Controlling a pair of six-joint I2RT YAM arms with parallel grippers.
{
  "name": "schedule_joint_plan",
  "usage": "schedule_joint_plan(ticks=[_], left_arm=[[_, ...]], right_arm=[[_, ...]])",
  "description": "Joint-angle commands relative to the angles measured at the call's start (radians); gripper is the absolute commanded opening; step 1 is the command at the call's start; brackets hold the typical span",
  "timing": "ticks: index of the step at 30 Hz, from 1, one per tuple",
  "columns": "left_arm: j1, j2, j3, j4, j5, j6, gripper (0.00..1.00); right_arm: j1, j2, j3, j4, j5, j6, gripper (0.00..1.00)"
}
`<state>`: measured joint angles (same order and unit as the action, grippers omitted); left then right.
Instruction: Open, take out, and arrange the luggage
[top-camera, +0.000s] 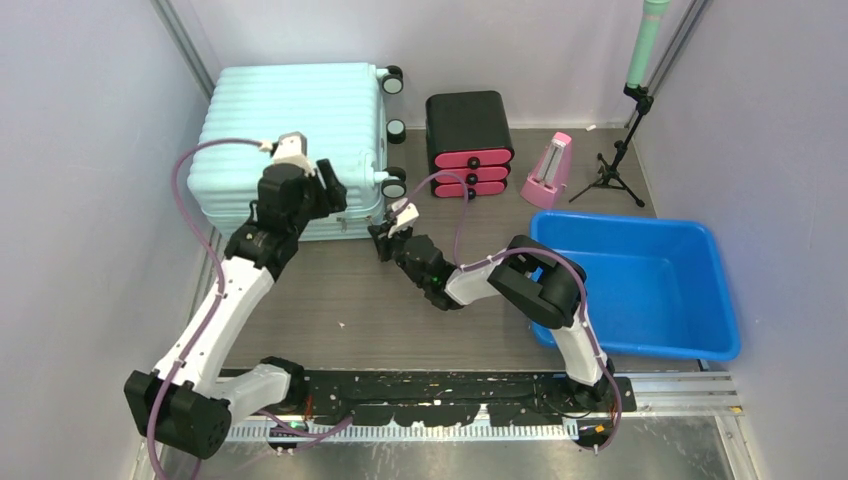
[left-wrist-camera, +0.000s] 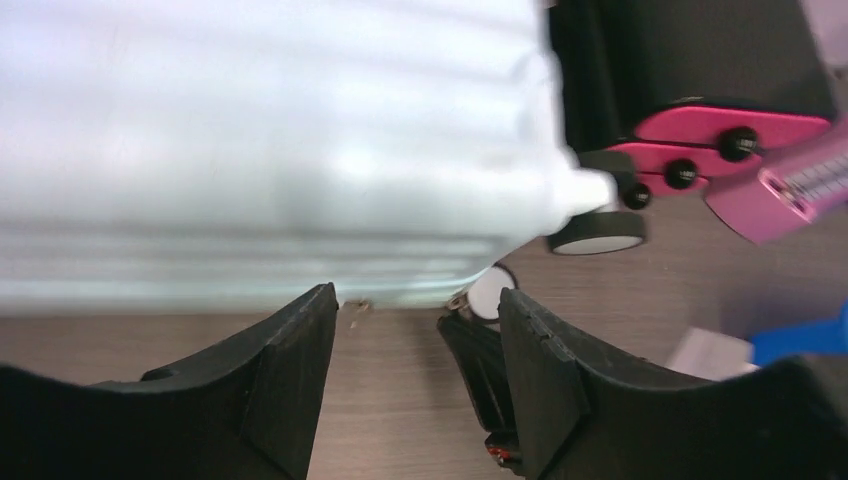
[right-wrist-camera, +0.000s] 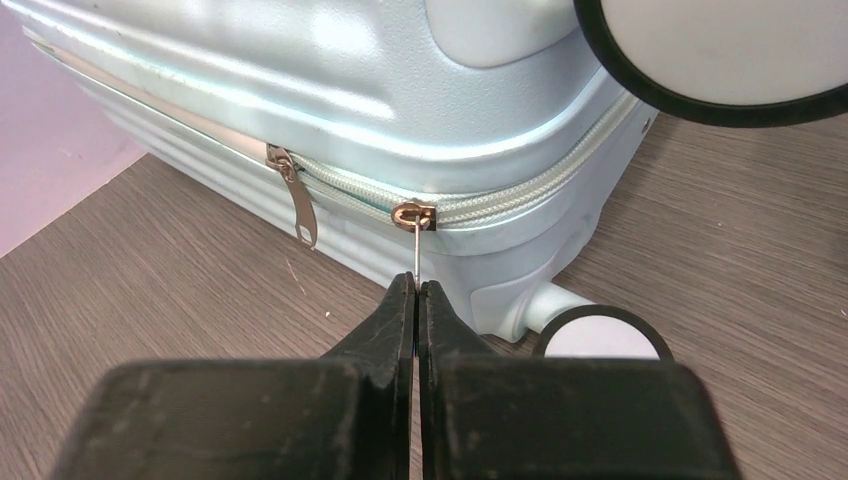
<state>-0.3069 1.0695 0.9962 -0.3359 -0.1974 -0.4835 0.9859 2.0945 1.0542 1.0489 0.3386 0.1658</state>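
Observation:
The luggage (top-camera: 290, 140) is a pale mint ribbed suitcase lying flat at the back left, closed, with its black wheels to the right. In the right wrist view its zip runs along the front edge (right-wrist-camera: 500, 205). My right gripper (right-wrist-camera: 416, 285) is shut on the thin metal pull of one zip slider (right-wrist-camera: 413, 214) near the suitcase's front right corner. A second zip pull (right-wrist-camera: 300, 210) hangs free to the left. My left gripper (left-wrist-camera: 418, 300) is open just in front of the luggage (left-wrist-camera: 280, 150), high over the table, holding nothing. In the top view it (top-camera: 332, 195) hovers by the front edge, left of the right gripper (top-camera: 381, 238).
A black drawer box with pink drawers (top-camera: 469, 143) stands right of the suitcase wheels. Beside it is a pink wedge-shaped object (top-camera: 548, 172). A tripod stand (top-camera: 612, 165) carries a green pole at the back right. A blue plastic tub (top-camera: 640, 285) sits on the right.

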Motion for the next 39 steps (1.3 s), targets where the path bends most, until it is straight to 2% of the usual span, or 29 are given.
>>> schedule_joint_plan(ticks=[1,4,6,8,10,15,19,24,30,39], left_arm=[[-0.009,0.075,0.201,-0.061,0.301,0.477,0.64],[-0.008,0.096,0.278,-0.095,0.601,0.875,0.71],[-0.008,0.088,0.277,-0.061,0.743,1.032,0.78],[-0.005,0.098,0.270,-0.004,0.838,1.126,0.83],[0.002,0.146,0.303,-0.019,0.899,1.201,0.85],[0.006,0.331,0.486,-0.296,1.022,1.419,0.85],[0.006,0.415,0.517,-0.330,1.020,1.523,0.87],[0.011,0.545,0.642,-0.459,1.011,1.624,0.87],[0.027,0.648,0.725,-0.460,0.981,1.640,0.87],[0.028,0.770,0.845,-0.580,0.967,1.669,0.86]], right_arm=[[-0.003,-0.053,-0.027,0.169,-0.011,-0.020,0.00],[-0.005,-0.050,-0.043,0.192,-0.048,-0.039,0.00],[-0.007,-0.050,-0.054,0.202,-0.067,-0.049,0.00],[-0.011,-0.051,-0.062,0.212,-0.084,-0.056,0.00],[-0.016,-0.051,-0.068,0.225,-0.092,-0.069,0.00],[-0.025,-0.044,-0.063,0.233,-0.107,-0.075,0.00],[-0.026,-0.023,-0.049,0.256,-0.111,-0.082,0.00],[-0.026,-0.010,-0.041,0.256,-0.159,-0.085,0.00],[-0.026,0.020,-0.041,0.277,-0.169,-0.078,0.00],[-0.026,0.035,-0.031,0.274,-0.162,-0.111,0.00]])
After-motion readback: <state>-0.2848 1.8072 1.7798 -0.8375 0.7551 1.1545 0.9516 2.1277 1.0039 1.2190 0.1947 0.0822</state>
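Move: The suitcase's near upper wheel lies about 16 cm to the right of the left hand, 7 cm ahead and some 4 cm lower. The zip pull is about 11 cm right of that hand, 3 cm ahead and 13 cm down; the near lower wheel sits roughly 15 cm straight below the upper one. From the right hand, the upper wheel is about 5 cm ahead, 5 cm right and 9 cm up, the zip pull 2 cm ahead and 2 cm left, level. Towards the near upper wheel the left hand swings about 12 cm right, rising at first while its wrist turns clockwise by some 85 degrees and rolls, then sinks back down and eases forward beside the wheel. Its fingers spread wider and end around or just short of the wheel, pointing right and down. The right hand stays in place, still pinching the zip pull, and turns only slightly. ##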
